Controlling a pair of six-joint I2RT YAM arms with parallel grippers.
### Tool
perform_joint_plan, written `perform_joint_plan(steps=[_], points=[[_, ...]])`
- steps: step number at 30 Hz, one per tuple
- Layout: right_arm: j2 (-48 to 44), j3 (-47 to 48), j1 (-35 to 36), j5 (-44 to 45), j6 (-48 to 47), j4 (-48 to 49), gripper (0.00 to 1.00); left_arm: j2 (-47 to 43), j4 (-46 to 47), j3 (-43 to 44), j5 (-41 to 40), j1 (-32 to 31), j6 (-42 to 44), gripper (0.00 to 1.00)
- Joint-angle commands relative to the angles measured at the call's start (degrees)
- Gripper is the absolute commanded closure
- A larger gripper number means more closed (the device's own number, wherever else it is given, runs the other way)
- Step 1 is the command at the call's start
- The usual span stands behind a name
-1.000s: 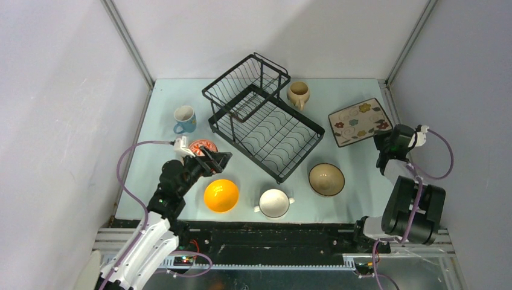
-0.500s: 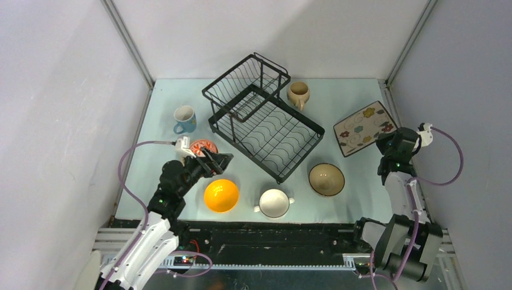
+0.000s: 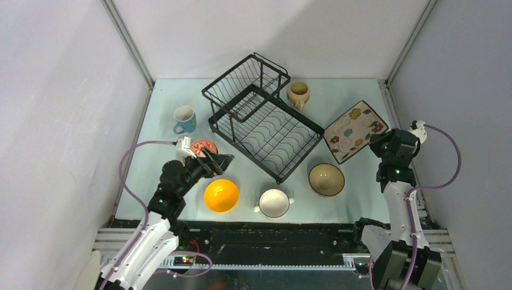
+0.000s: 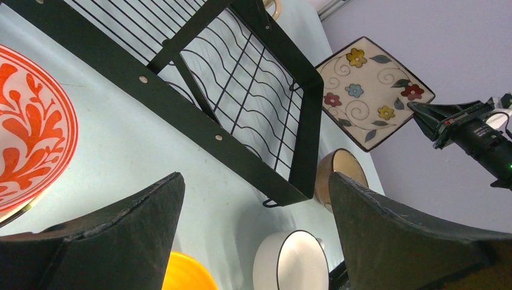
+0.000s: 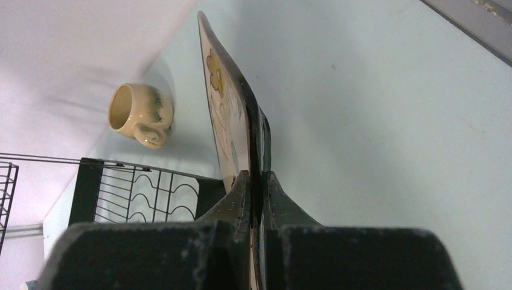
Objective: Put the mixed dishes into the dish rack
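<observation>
My right gripper (image 3: 381,144) is shut on a corner of the square floral plate (image 3: 353,131), which hangs tilted above the table just right of the black dish rack (image 3: 265,124). The right wrist view shows the plate (image 5: 232,109) edge-on, pinched between the fingers (image 5: 241,193). My left gripper (image 3: 218,162) hovers open and empty between the red-patterned bowl (image 3: 203,147) and the orange-yellow bowl (image 3: 221,195). On the table stand the white two-handled bowl (image 3: 274,203), the tan bowl (image 3: 326,179), the blue mug (image 3: 185,119) and the beige mug (image 3: 298,94).
The rack's raised basket section (image 3: 244,84) faces the back left; its slotted tray (image 4: 241,103) reaches toward the tan bowl. Grey walls enclose the table on three sides. Purple cables loop off both wrists.
The right arm has lifted the floral plate off the table, tilted it and carried it left toward the rack. The left arm has hardly moved.
</observation>
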Motion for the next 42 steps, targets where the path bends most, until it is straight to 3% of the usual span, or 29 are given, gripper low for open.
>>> perform_joint_plan(steps=[1, 5, 13, 16, 29, 42], points=[[-5.30, 6.66, 0.47, -5.81, 2.47, 14.70, 1.00, 0.71, 2.33, 0.91, 2.25, -0.72, -0.24, 0.04], [-7.18, 6.87, 1.52, -5.22, 1.89, 14.10, 1.00, 1.76, 3.06, 1.09, 2.92, -1.41, -0.30, 0.04], [-10.50, 10.36, 2.41, 15.22, 0.60, 3.98, 1.00, 2.47, 2.82, 1.53, 2.77, -2.34, 0.08, 0.04], [-12.35, 11.55, 2.46, 16.43, -0.79, 4.18, 1.00, 3.02, 2.81, 1.76, 2.74, -2.72, 0.14, 0.04], [-11.73, 21.96, 4.44, -4.32, -1.34, -0.09, 1.00, 8.15, 6.29, 4.78, 5.23, -5.67, -1.02, 0.01], [-4.76, 27.18, 6.52, -37.63, 12.13, 2.46, 1.00, 12.70, 11.39, 11.78, 7.35, -7.21, -0.76, 0.00]])
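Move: The right hand already grips the flowered plate by its right corner, the plate's middle some 7 cm to the left, 4 cm ahead and a little below. The open lower tier of the dish rack lies about 29 cm left and 8 cm ahead, roughly 11 cm lower; nearby at about that lower level are the tan bowl, some 10 cm left and 10 cm back, and the tan mug, about 23 cm left and 24 cm ahead. From the left hand the lower tier is roughly 22 cm right, 15 cm ahead and 12 cm below. The right hand keeps its pinch on the plate's corner and lifts it some 16 cm, first easing back and slightly right, then sweeping about 12 cm left to close in sideways on the rack while rising, the wrist swinging counter-clockwise to about 25 degrees past its starting heading and the fingers tipping up some 15 degrees. Meanwhile the left hand, empty and wide open, dips a little and slides about 5 cm right, then rises to end 3 cm higher, turning some 10 degrees clockwise. ##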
